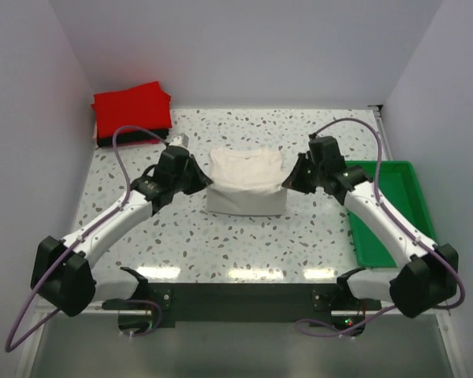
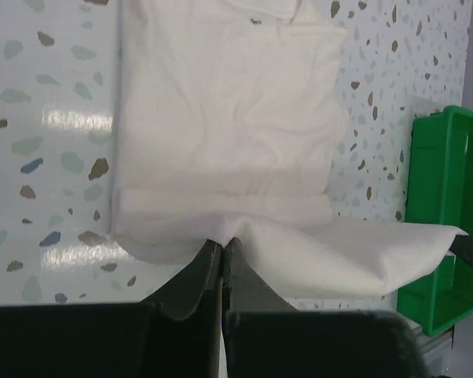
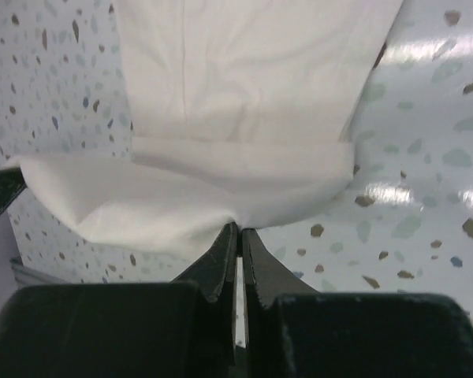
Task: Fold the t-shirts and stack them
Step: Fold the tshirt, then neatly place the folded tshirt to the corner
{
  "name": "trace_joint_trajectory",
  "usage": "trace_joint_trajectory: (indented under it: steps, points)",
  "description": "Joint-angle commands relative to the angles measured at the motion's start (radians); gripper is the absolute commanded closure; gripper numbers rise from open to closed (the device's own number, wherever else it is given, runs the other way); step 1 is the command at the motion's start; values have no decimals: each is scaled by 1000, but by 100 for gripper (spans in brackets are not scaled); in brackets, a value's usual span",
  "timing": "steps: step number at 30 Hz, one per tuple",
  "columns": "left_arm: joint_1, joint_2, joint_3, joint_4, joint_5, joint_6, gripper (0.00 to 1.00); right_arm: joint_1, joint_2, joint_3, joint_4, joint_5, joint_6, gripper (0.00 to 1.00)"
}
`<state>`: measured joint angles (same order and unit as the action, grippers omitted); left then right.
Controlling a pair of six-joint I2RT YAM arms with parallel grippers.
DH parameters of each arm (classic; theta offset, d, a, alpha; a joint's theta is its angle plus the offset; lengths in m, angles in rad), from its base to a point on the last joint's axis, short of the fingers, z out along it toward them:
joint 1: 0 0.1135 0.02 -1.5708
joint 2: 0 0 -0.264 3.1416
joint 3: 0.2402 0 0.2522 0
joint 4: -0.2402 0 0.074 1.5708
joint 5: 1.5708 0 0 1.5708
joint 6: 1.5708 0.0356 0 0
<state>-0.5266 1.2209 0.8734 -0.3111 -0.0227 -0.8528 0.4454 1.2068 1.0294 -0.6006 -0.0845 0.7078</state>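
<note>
A cream-white t-shirt [image 1: 246, 169] lies partly folded in the middle of the table, plain side up, with no print showing. My left gripper [image 1: 207, 178] is shut on its left edge, and the cloth bunches at the closed tips [image 2: 222, 242]. At the right edge my right gripper [image 1: 290, 183] is shut on the cloth [image 3: 221, 142] in the same way, tips [image 3: 239, 228] pinched together. The near fold of the shirt [image 2: 315, 244] is raised between the two grippers. A folded red t-shirt [image 1: 132, 109] rests on a black one [image 1: 134, 139] at the back left corner.
A green plastic tray [image 1: 394, 206] stands along the right side of the table, beside the right arm; it shows in the left wrist view as the tray [image 2: 445, 213]. White walls close in the back and both sides.
</note>
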Motion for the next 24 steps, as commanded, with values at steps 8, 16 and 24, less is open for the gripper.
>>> trace_joint_trajectory:
  steps: [8,16,24]
  points:
    - [214,505,472,141,197,121,100,-209,597,542,93,-132,-102,100]
    - [329,926,802,276,407,100,47,-275,1046,1055,4,-198,-142,55]
    - [378,873,765,250,391,170,29,-283,967,959,21,-103,-203,37]
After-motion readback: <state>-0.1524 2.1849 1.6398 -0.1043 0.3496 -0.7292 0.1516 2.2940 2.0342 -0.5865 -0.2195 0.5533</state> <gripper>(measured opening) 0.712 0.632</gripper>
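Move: Both my hands still pinch the lifted hem of the white t-shirt, one at each end. From my left hand the middle of the collar edge lies about 23 cm ahead, 12 cm to the right and 13 cm below; the red t-shirt stack is some 34 cm ahead and 31 cm to the left. From my right hand the collar edge is about 24 cm ahead, 12 cm left and 14 cm below, with the green bin level, roughly 36 cm right. I swing the hem fast forward over the shirt towards the collar edge with both hands together, a bit over 25 cm, staying high at first and dipping 7 or 8 cm as I arrive. While the hands are still sinking, my fingers spring well open and let go of the hem; then both hands ease about 3 cm outwards, away from each other. ##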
